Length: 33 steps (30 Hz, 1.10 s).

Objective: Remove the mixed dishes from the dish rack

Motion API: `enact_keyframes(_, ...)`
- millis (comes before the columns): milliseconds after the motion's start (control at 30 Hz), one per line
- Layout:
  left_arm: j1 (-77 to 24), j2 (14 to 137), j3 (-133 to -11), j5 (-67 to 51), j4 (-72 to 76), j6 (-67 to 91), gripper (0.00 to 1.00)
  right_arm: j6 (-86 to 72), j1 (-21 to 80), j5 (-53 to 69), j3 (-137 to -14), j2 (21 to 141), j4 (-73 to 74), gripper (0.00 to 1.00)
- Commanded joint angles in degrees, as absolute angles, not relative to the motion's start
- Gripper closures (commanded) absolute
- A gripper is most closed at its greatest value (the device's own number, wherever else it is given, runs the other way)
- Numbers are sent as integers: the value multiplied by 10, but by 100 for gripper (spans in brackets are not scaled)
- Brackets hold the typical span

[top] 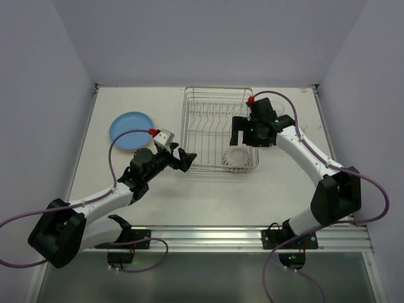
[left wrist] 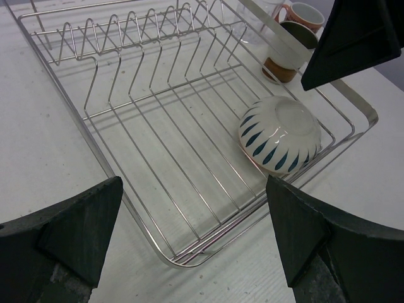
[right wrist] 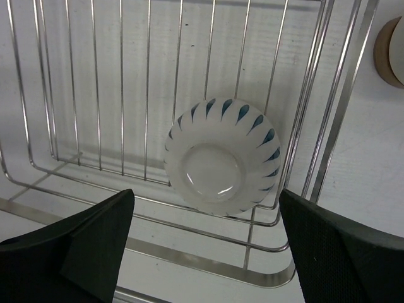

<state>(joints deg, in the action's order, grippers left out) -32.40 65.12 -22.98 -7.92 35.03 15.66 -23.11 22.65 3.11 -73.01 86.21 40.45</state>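
Note:
The silver wire dish rack (top: 218, 120) stands mid-table. A cream bowl with blue teardrop marks (top: 235, 158) lies upside down in its near right corner; it also shows in the left wrist view (left wrist: 281, 134) and the right wrist view (right wrist: 221, 154). My right gripper (top: 245, 137) hangs open above the rack, the bowl below its jaws (right wrist: 205, 252). My left gripper (top: 185, 159) is open and empty at the rack's near left corner (left wrist: 196, 246). The blue plate (top: 130, 130) lies on the table at left. Two reddish-brown and white cups (left wrist: 289, 44) stand outside the rack's right side. The other plates are out of view; the tumbler stands by the cups.
The rack's row of upright tines (left wrist: 145, 44) is empty. One cup (right wrist: 391, 44) sits just past the rack's right rail. Grey walls close the table at the back and both sides. A metal rail (top: 252, 237) runs along the near edge.

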Motion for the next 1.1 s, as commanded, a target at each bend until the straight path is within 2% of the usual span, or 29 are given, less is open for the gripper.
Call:
enact_keyframes(0,-327,650,-243,-83,366,149,0,-239,236,7,-762,886,426,1)
enact_keyframes(833,-329,693,-267,-80,345,155,0,-236,297,-43,-829,1050,483,1)
enact_keyframes(1067,-331,702,-269,-81,345,153,0,-247,297,-28,-844,1072,443,7)
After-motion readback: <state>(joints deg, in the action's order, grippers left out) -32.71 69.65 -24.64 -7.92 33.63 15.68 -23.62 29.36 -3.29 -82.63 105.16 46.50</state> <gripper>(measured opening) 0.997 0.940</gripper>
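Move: The upturned bowl lies almost straight beneath my right hand, about 9 cm down and 1 cm left, level fore and aft. The rack's near right corner is some 6 cm back and 6 cm right of that hand, and the brown-white cup stands outside the rack, roughly 6 cm ahead and 10 cm right. From my left hand the bowl is about 16 cm right, 3 cm ahead and 10 cm lower. With the fingers open, I sink my right hand about 7 cm onto the bowl, easing some 3 cm left and swinging the fingers roughly 15 degrees closer to straight down. Once low, I straddle the bowl's left and right sides and start to close slightly, pads meeting its wall. My open left hand just dips about 2 cm. ##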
